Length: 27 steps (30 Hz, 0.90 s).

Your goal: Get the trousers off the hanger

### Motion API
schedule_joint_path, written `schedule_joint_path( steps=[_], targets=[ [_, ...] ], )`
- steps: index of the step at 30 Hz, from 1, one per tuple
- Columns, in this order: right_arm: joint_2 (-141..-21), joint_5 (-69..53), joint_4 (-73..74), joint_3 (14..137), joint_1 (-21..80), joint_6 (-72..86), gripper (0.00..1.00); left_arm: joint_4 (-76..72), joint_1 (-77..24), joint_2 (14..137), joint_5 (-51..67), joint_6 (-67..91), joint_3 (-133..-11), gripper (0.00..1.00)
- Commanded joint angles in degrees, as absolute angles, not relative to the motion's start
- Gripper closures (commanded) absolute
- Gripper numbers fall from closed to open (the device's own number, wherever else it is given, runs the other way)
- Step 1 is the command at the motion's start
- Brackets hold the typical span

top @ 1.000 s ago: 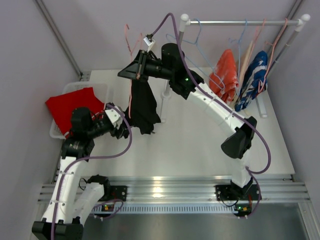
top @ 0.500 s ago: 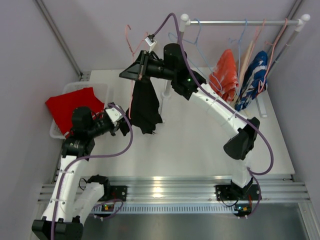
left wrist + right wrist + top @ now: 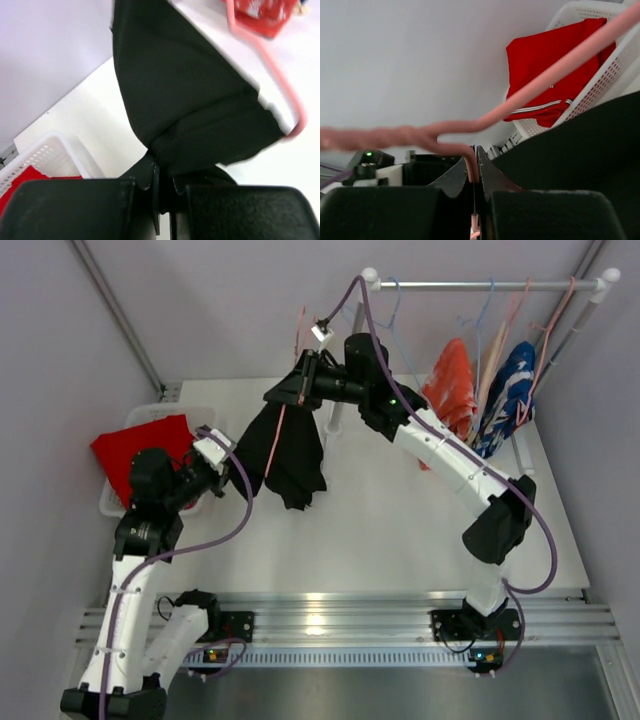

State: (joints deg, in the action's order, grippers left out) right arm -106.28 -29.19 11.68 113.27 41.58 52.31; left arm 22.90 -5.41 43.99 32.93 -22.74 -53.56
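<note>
The black trousers (image 3: 295, 455) hang from a pink hanger (image 3: 300, 330) above the table. My right gripper (image 3: 290, 392) is shut on the hanger's wire (image 3: 472, 167) just below the neck. My left gripper (image 3: 232, 460) is shut on the black trousers' left edge (image 3: 190, 100), and the cloth is drawn out toward it into a taut fold. The hanger's pink arm (image 3: 280, 85) pokes out at the cloth's far side. The red trousers (image 3: 140, 450) lie in the white basket (image 3: 205, 418) at the left, also seen from the right wrist as red trousers (image 3: 555, 65).
A white clothes rail (image 3: 480, 285) stands at the back right with several wire hangers, an orange-and-white garment (image 3: 450, 390) and a blue-and-white garment (image 3: 505, 400). The rail's left post (image 3: 335, 415) rises just behind the right gripper. Grey walls close both sides.
My left gripper has shut on the black trousers' edge and drawn back to the left. The right arm has carried the hanger to the right, so the cloth now spreads between them.
</note>
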Motion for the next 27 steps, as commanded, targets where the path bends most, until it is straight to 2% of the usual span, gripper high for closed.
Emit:
schedule_joint_path(
  steps=[1, 16, 22, 27],
  targets=[
    [-101.08, -29.88, 7.29, 111.63, 41.13, 49.31, 1.0, 15.04, -5.54, 43.15, 27.87, -13.57, -59.93, 1.0],
    [-101.95, -26.37, 10.63, 104.86, 47.54, 42.29, 1.0, 9.93, -5.54, 51.41, 21.01, 16.94, -85.86, 1.0],
    [-103.62, -24.61, 10.72, 100.55, 50.53, 38.42, 1.0, 7.48, -5.54, 54.58, 17.5, 19.51, -93.86, 1.0],
    [-104.68, -23.64, 11.16, 98.88, 50.71, 35.6, 1.0, 7.03, -5.54, 56.86, 8.12, 16.79, -99.04, 1.0]
  ],
)
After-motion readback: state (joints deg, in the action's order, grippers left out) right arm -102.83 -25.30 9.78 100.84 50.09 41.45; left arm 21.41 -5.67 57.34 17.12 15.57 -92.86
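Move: The left hand already pinches one end of the black trousers, whose middle hangs about 11 cm right, 6 ahead and 8 below. The middle of the pink hanger is likewise 11 right and 6 ahead, at hand height; the white basket lies some 18 left, 12 ahead and 25 below. From the right hand, gripping the hanger's neck, the trousers hang roughly 18 below, 3 back and 1 left. Left hand hoists the pinched trousers about 24 cm, rolling, while the right lowers the hanger back and down. ##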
